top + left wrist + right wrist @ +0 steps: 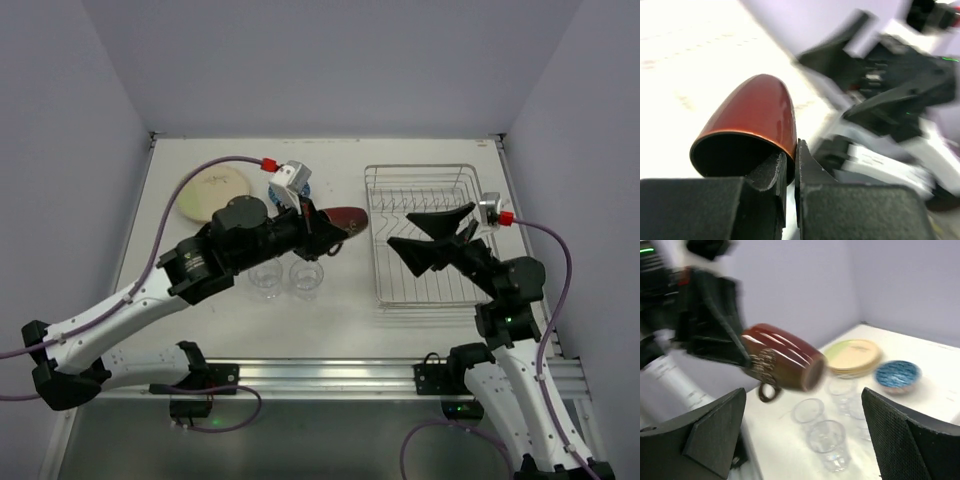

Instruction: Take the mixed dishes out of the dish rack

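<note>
A dark red cup (pixel 350 220) with a handle hangs on its side above the table, left of the dish rack (pixel 425 180). My left gripper (pixel 328 233) is shut on its rim, one finger inside and one outside (pixel 790 152). The right wrist view shows the cup (pixel 782 362) with a pale pattern near its handle. My right gripper (pixel 400 230) stands wide open over the rack's left part, holding nothing (pixel 804 392). Cream plates (pixel 212 190) lie stacked at the far left. A blue-patterned bowl (pixel 897 376) sits beside them. Clear glasses (pixel 265 280) (pixel 306 275) stand below the cup.
The silver wire rack fills the right part of the table, close to the right wall. In the right wrist view several glasses (pixel 827 440) stand grouped between the plates (pixel 854 356) and the near edge. The left arm reaches across the table's middle.
</note>
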{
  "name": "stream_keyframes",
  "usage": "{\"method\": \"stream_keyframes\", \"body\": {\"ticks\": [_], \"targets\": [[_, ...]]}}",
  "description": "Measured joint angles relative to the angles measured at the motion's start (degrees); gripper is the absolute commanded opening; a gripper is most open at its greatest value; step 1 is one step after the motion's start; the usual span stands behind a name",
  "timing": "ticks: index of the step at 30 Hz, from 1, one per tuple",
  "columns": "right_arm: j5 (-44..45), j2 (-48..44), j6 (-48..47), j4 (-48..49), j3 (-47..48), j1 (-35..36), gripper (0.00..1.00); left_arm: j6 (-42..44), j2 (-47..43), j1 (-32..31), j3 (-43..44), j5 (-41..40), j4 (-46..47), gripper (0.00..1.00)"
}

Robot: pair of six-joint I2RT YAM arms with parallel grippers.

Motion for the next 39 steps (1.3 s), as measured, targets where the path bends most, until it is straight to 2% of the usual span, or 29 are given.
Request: {"method": "stream_keyframes", "body": {"ticks": [3,6,10,13,17,21,28,39], "targets": [[12.70,-0.33,-5.81,-16.33,4.20,0.00,0.99,4.31,-0.24,1.07,7.08,-13.57,-15.26,0.00],[22.34,0.11,-8.72,-27.50,6.03,0.00,0.99,6.78,-0.07,6.19,10.45,-21.75,-27.78,0.00],[27.32,2.86,-10.29,-35.43,6.29,-0.02,0.99,10.36,3.43,20.79,11.17,-27.47,-41.66,0.00],[28.72,5.90,-10.93,-38.91,6.32,-0.02,0.99,12.46,5.68,29.59,11.13,-27.06,-45.77,0.00],[29.79,8.28,-11.80,-42.32,6.45,-0.02,0.99,16.17,7.37,39.19,8.57,-23.37,-46.12,0.00],[30.21,8.26,-12.39,-43.65,7.10,-0.02,0.99,18.49,10.67,44.35,1.53,-18.05,-44.22,0.00],[30.14,8.55,-12.87,-43.74,7.30,-0.02,0.99,19.76,18.36,45.22,-6.62,-10.56,-40.74,0.00],[28.65,9.51,-13.29,-43.65,7.30,-0.02,0.99,21.44,22.38,45.62,-7.17,-6.38,-37.90,0.01]]}}
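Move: The left hand holds the mug; its open patch of table lies about 27 cm left, 10 cm ahead and 35 cm below. Table-level neighbours from this hand: near left glass 18 cm left, 7 cm ahead; far left glass 18 cm left, 16 cm ahead; plate stack 31 cm left, 27 cm ahead. From the right hand the patch is roughly 41 cm left, 9 cm ahead. Left hand swings the mug left, forward and some 30 cm down beside the glasses; open right hand sinks. ##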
